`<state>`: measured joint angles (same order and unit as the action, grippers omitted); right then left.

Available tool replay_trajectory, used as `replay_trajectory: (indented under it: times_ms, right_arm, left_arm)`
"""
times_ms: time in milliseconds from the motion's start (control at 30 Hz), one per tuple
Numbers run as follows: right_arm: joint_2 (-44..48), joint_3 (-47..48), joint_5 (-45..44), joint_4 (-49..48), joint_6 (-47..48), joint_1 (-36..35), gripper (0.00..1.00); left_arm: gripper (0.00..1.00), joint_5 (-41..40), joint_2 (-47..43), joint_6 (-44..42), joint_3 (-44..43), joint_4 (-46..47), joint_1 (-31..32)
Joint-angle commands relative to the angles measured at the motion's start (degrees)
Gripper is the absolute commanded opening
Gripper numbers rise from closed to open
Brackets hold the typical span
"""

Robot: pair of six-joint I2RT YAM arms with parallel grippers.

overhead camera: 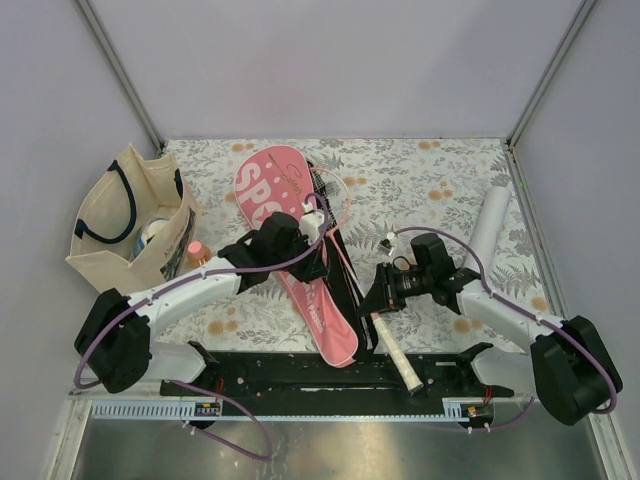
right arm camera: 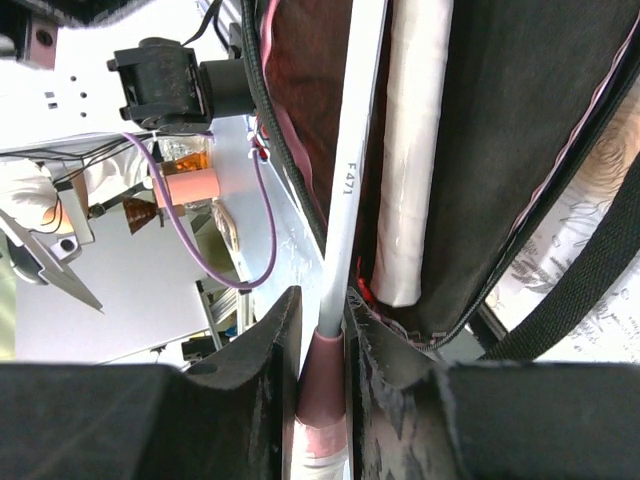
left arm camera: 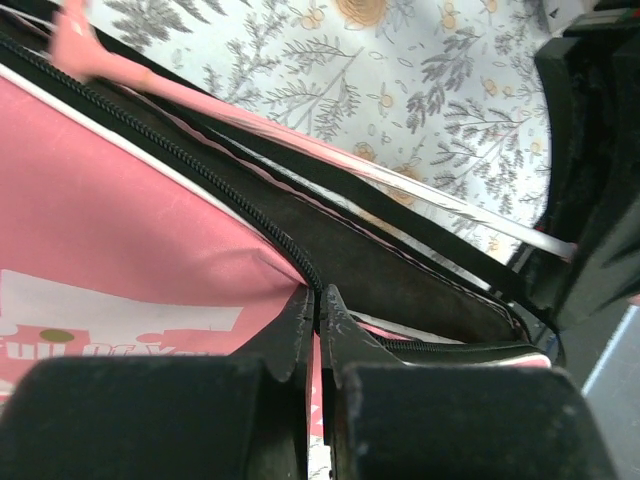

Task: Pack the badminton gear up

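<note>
The pink cover lettered "SPORT" lies slantwise mid-table, unzipped, its black lining showing. My left gripper is shut on the cover's zipper edge, holding the flap up. My right gripper is shut on a racket at its pink cone, where the thin shaft meets the white handle. That shaft runs into the cover's opening. A second white handle lies inside the cover. A pink racket frame sticks out of the cover's right side. The long white tube lies at the right.
A beige tote bag with navy handles stands at the left. A small orange bottle with a pink cap stands beside it, near the left arm. The black strap trails off the cover. The arms' black base rail runs along the near edge.
</note>
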<state>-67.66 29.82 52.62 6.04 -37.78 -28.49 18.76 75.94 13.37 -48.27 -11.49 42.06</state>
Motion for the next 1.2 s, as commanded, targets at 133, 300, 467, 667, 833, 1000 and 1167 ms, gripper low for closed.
replay_trajectory:
  times_ms: [133, 300, 467, 667, 833, 1000, 1167]
  right_arm:
    - [7.8, -2.6, 2.9, 0.1, -3.8, -0.4, 0.00]
    - [9.6, -4.2, 3.0, -2.3, -5.5, -0.9, 0.00]
    - [3.2, -3.0, -0.6, -16.6, -6.9, -1.4, 0.00]
    - [-12.7, 3.7, -2.9, -31.9, -9.8, -1.3, 0.00]
    - [-22.8, 7.9, -7.9, -41.8, -13.4, -1.4, 0.00]
    - [-29.0, 8.6, -19.4, -50.4, -16.0, -2.0, 0.00]
    - [-33.9, 9.9, -26.1, -57.6, -18.1, -3.9, 0.00]
  left_arm:
    - [0.00, -8.7, -1.7, -14.5, -2.8, 3.4, -0.1]
    - [0.00, -5.9, 1.3, -20.4, -6.0, -1.5, -1.1]
    - [0.00, 2.3, 0.3, -21.8, -5.5, 0.5, -1.2]
    - [0.00, 7.1, -0.5, -16.9, -5.6, 2.3, -1.2]
    - [0.00, 7.5, -2.5, -8.7, -3.3, 6.5, -1.2]
    - [0.00, 10.7, -3.3, 2.3, -1.7, 10.3, -1.1]
    - [0.00, 11.9, -5.2, 9.6, 2.2, 15.5, -1.1]
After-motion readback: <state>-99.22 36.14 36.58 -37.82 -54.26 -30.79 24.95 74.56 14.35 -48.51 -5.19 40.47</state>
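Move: The right hand, low over the cloth, holds the racket by the cone above its grip. The middle of the bag's open mouth lies about 13 cm ahead, 8 cm to its left and 7 cm lower. The racket head is some 32 cm ahead and 10 cm left; the bag's near end is about 15 cm back and 7 cm left. From the left hand, pinching the zip edge, the mouth's middle is roughly 5 cm ahead, 6 cm right and 7 cm below. Still gripping the racket's cone, the right hand draws back about 2 cm, rising slightly, then drives it some 15 cm forward, also leftward and down into the bag's mouth, swinging about 15 degrees clockwise. The left fingers keep their pinch on the zip edge, going a little forward and left, then back rightward and up to finish about 3 cm higher. ##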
